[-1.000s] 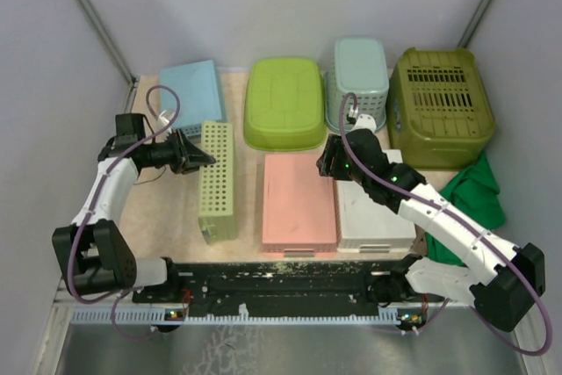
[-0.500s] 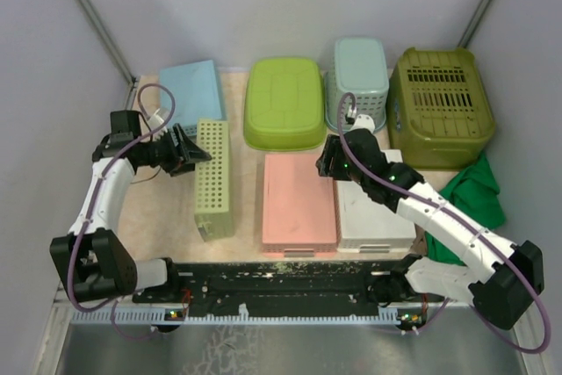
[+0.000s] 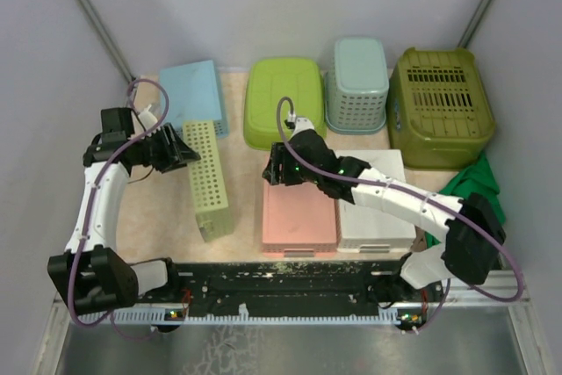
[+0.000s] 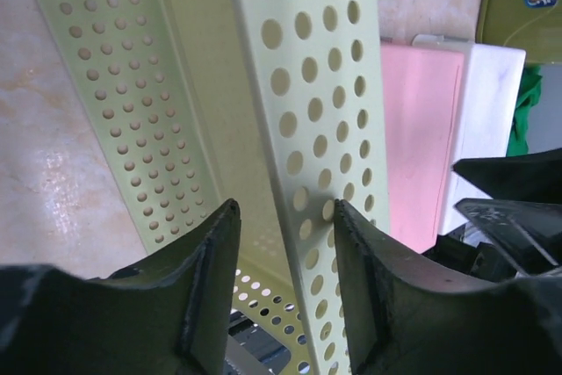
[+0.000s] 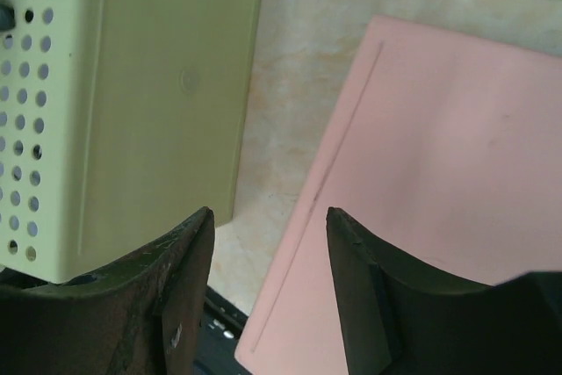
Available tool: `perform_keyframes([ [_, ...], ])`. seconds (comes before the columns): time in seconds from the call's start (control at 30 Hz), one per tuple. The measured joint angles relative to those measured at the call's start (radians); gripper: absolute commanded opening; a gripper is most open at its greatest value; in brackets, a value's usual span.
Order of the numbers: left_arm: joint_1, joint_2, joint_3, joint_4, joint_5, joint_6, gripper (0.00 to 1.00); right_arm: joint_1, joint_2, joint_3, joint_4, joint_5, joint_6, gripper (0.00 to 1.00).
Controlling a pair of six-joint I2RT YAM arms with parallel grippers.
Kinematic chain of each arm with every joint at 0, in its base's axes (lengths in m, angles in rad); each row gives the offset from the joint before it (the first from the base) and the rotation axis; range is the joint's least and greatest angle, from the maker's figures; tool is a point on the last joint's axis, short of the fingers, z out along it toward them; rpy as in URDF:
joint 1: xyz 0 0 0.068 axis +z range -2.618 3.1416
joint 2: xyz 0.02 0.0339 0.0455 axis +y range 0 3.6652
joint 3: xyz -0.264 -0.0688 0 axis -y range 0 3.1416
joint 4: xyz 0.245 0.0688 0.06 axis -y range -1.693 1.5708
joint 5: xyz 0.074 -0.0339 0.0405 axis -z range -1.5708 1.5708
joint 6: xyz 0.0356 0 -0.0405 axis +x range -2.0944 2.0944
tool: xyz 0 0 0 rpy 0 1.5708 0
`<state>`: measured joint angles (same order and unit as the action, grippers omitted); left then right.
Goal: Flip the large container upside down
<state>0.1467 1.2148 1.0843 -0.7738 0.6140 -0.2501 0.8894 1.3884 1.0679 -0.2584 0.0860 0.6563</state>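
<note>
The large container is the long pale-green perforated basket (image 3: 206, 177), tipped up on one long side at the left of the table, its hollow facing left. My left gripper (image 3: 180, 151) is at its far end. In the left wrist view the jaws (image 4: 285, 208) straddle the upper perforated wall (image 4: 316, 85); the right finger touches it and the left finger stands off, so the gripper is open. My right gripper (image 3: 274, 169) hovers open above the left edge of the pink box (image 5: 421, 155), with nothing between its fingers. The basket's solid bottom (image 5: 158, 85) lies just to its left.
Upturned containers fill the table: a blue box (image 3: 193, 85), a lime tub (image 3: 283, 103), a teal basket (image 3: 357, 83), an olive crate (image 3: 439, 107), the pink box (image 3: 299, 208) and a white box (image 3: 373, 208). A green cloth (image 3: 479, 186) lies at the right.
The perforated basket has stayed tipped up on its long side. My left gripper has opened and drawn back to the left. My right arm has swung left across the pink box.
</note>
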Motion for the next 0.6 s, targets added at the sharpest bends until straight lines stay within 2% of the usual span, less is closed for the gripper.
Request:
perform_keyframes([
  [0.1, 0.0, -0.017, -0.003, -0.006, 0.039, -0.007, 0.32, 0.017, 0.023, 0.0, 0.018, -0.025, 0.009, 0.54],
  [0.23, 0.0, -0.072, -0.077, 0.061, 0.17, -0.08, 0.0, 0.018, 0.024, 0.0, 0.034, -0.024, 0.018, 0.55],
  [0.4, -0.003, -0.132, -0.232, 0.267, 0.357, -0.306, 0.0, 0.018, 0.008, 0.0, 0.035, -0.007, 0.029, 0.55],
  [0.6, -0.006, -0.132, -0.332, 0.623, 0.548, -0.591, 0.0, 0.017, -0.041, -0.015, 0.031, 0.022, 0.044, 0.55],
])
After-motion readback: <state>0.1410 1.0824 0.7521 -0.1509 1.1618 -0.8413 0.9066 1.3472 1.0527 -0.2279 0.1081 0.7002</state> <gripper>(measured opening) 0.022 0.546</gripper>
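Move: The pale green container stands on its long side, its open side towards my left hand, its upper rim already between my open left fingers. Its middle is about 6 cm right, 2 cm back and 8 cm below. From that hand the pink container lies some 27 cm right and 8 cm back, the blue one roughly 17 cm ahead and 2 cm left, both about 12 cm lower. From my right hand the pale green container is about 15 cm left, 1 cm ahead and 6 cm lower. I shut my left fingers fully on the pale green container's upper rim, pinching its thin wall, while already carrying the hand right, towards the pink container, some 7 cm in all. It draws back a little and then climbs about 5 cm, rolling roughly 35 degrees so that the fingers swing up from slanting down to pointing nearly level to the right. ##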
